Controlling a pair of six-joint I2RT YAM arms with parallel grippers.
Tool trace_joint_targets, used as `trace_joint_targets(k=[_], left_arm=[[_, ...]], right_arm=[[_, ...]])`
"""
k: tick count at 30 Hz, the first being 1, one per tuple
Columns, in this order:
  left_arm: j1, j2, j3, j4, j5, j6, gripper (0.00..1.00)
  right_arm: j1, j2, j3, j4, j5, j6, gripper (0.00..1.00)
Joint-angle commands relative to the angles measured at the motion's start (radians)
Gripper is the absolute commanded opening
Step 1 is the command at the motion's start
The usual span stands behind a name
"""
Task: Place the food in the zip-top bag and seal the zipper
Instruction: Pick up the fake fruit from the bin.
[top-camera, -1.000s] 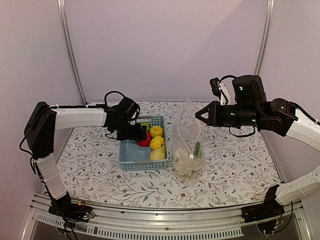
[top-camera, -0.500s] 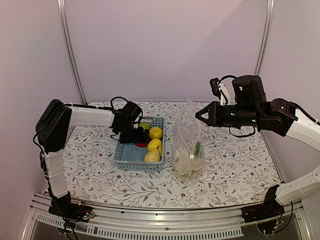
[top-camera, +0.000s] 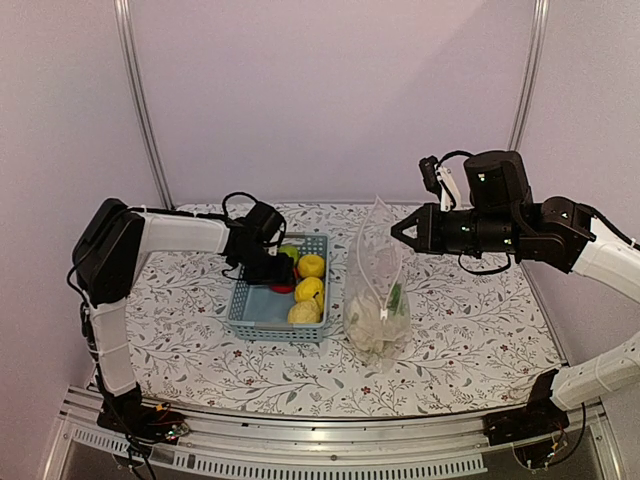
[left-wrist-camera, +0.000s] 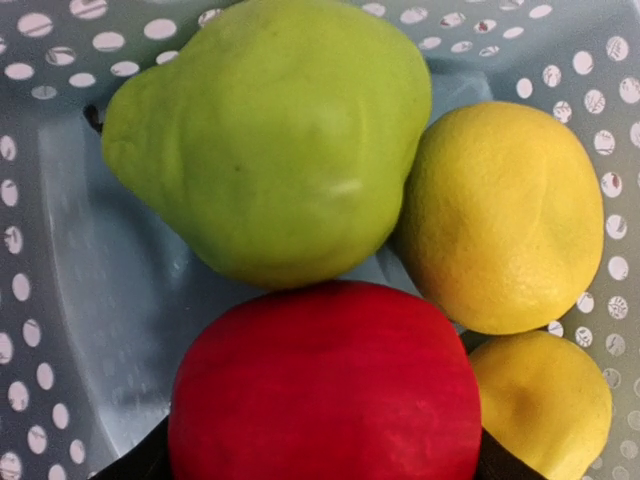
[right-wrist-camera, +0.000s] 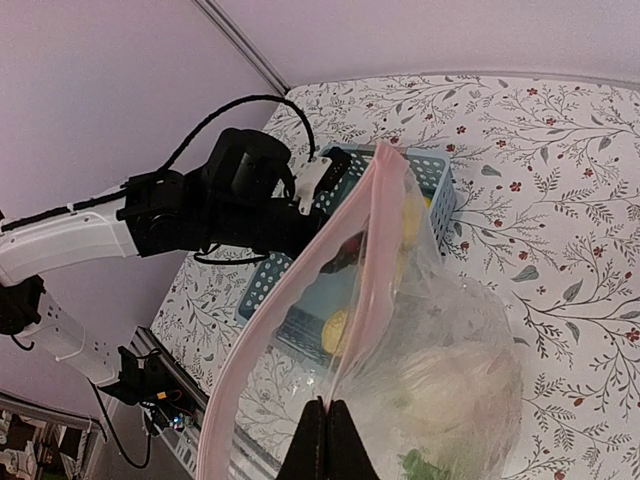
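The zip-top bag (top-camera: 378, 290) stands upright right of the basket, with white cauliflower (top-camera: 372, 325) and a green piece (top-camera: 395, 298) inside. My right gripper (top-camera: 396, 230) is shut on the bag's upper rim, holding the mouth open. In the right wrist view its fingers (right-wrist-camera: 328, 435) pinch the rim beside the pink zipper (right-wrist-camera: 375, 240). My left gripper (top-camera: 280, 275) reaches into the light-blue basket (top-camera: 260, 310). The red tomato (left-wrist-camera: 320, 390) sits between its dark fingertips (left-wrist-camera: 140, 465), which press on both sides. A green pear (left-wrist-camera: 270, 140) and yellow lemons (left-wrist-camera: 500, 220) lie around it.
The basket holds three lemons (top-camera: 309, 289) along its right side, close to the bag. Metal frame posts (top-camera: 140, 100) rise at the back corners. The left arm (right-wrist-camera: 230, 200) shows to the left of the bag in the right wrist view.
My left gripper dropped lower into the basket and its fingers closed in on the red tomato. The basket slid slightly left and nearer. My right gripper and the bag stayed still.
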Motion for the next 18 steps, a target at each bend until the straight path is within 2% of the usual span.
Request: trace_joint_targets(k=[1, 18], left_arm=[[0.012, -0.067, -0.046, 0.048, -0.038, -0.011, 0.62], [0.011, -0.333, -0.189, 0.133, -0.077, -0.02, 0.58]], right_arm=[[0.004, -0.002, -0.004, -0.017, 0.012, -0.008, 0.0], [0.003, -0.007, -0.01, -0.016, 0.015, -0.004, 0.0]])
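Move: The left hand already grips the red fruit down in the basket; the bag's mouth is about 15 cm to its right, 12 cm back and 24 cm higher. Level with the hand, the green pear lies 8 cm ahead and 1 cm right, the round yellow fruit 5 cm ahead and 5 cm right, the lemon 1 cm back and 5 cm right. From the right hand, that mouth is some 4 cm left, 2 cm ahead and 3 cm below. The left hand lifts the gripped red fruit about 7 cm up from the basket, fingertips tilting forward some 10 degrees. ##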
